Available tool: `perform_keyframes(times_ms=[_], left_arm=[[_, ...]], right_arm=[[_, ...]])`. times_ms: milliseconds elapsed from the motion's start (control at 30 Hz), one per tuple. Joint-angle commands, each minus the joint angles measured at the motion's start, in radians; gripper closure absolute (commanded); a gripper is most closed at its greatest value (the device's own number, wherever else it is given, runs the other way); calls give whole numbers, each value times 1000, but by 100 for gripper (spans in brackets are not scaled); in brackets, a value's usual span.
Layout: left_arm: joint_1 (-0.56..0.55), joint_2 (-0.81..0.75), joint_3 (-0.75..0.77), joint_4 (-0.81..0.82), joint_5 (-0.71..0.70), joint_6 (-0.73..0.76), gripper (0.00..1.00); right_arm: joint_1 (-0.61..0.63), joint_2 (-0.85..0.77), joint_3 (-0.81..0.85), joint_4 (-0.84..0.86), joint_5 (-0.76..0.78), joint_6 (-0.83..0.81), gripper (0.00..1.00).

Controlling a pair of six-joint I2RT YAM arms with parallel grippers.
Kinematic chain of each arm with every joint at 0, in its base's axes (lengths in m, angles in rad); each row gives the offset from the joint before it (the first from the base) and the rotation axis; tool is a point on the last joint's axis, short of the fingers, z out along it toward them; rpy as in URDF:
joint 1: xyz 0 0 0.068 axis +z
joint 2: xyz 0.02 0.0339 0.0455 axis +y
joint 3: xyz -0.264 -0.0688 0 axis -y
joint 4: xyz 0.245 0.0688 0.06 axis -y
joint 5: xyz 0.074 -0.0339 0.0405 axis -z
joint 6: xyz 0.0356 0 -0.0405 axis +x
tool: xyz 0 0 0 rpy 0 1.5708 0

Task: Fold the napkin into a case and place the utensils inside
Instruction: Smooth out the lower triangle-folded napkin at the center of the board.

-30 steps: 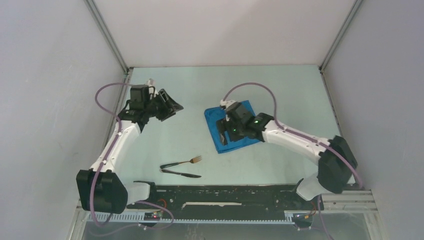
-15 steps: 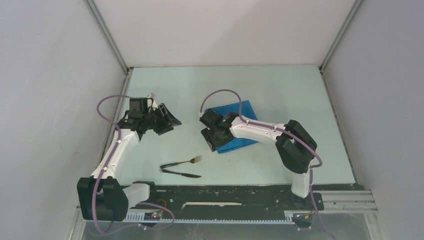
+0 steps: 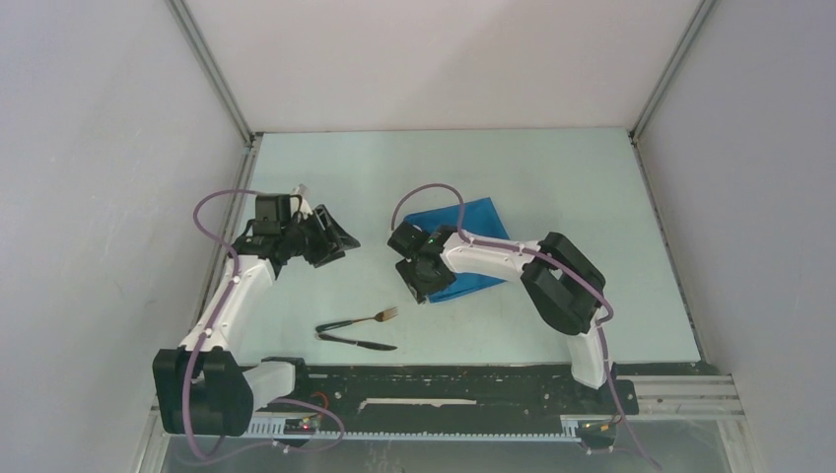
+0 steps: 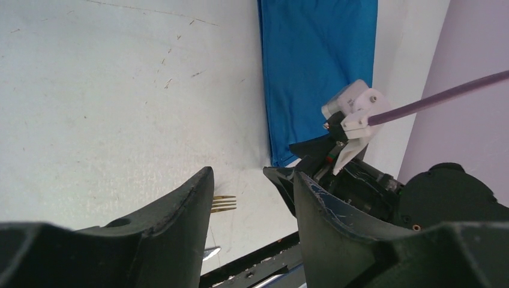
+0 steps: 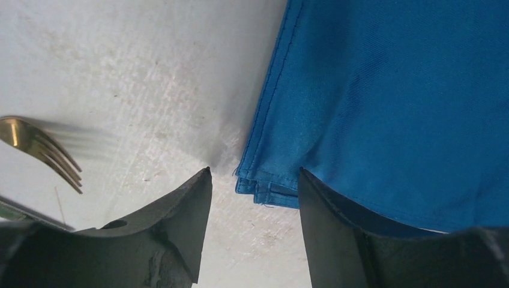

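Note:
The blue napkin [image 3: 475, 225] lies folded into a stacked rectangle at mid-table, its layered edges showing in the right wrist view [image 5: 390, 90]. My right gripper [image 3: 422, 284] hangs open low over its near-left corner. That corner lies between the fingertips [image 5: 254, 172], and the right finger overlaps the cloth's edge. The fork [image 3: 373, 317] and the dark knife [image 3: 360, 343] lie side by side near the front edge; the fork's tines [image 5: 45, 150] sit left of the right gripper. My left gripper [image 3: 345, 248] is open and empty above the table [image 4: 252, 177], left of the napkin [image 4: 318, 72].
Grey walls enclose the table on three sides. A black rail [image 3: 444, 379] with the arm bases runs along the front edge. The right arm's purple cable [image 3: 424, 192] arcs over the napkin's left side.
My right gripper slid off the top of the napkin to its near-left corner, its jaws narrowing and its elbow drawing in. The left gripper dropped slightly early on, then held.

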Motion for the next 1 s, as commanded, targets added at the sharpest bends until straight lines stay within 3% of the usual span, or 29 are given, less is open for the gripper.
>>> perform_keyframes(times_ms=[0,267,467,633,733,967], left_arm=[[11,-1,2,38,31,23,44],[22,-1,1,40,47,22,44],[22,5,3,44,52,20,44],[22,12,-5,55,60,13,44],[22,18,-17,71,62,3,44],[22,105,-71,201,185,-111,42]], right_arm=[[8,19,40,-4,35,-9,37],[7,61,21,-19,56,3,47],[8,72,-10,-35,110,23,72],[2,62,-28,-28,150,16,85],[-8,41,-34,0,124,3,100],[-79,-120,-88,134,-85,12,100]])
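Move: The right hand hangs open, pointing nearly straight down, just over the napkin's near-left corner, which lies about 1 cm ahead, 1 cm to its right and 2 cm below. The fork's middle is some 13 cm to this hand's left and 5 cm back, with the knife also about 13 cm left but 9 cm back. From the left hand, the corner lies about 17 cm to the right, 5 cm back and 14 cm down. Down by about 1 cm goes the right hand first, bringing its open fingers to either side of the napkin's left edge at the near corner. It then closes them fully while easing some 1.5 cm forward and to the right at nearly level height, and pinches the left hem there. ##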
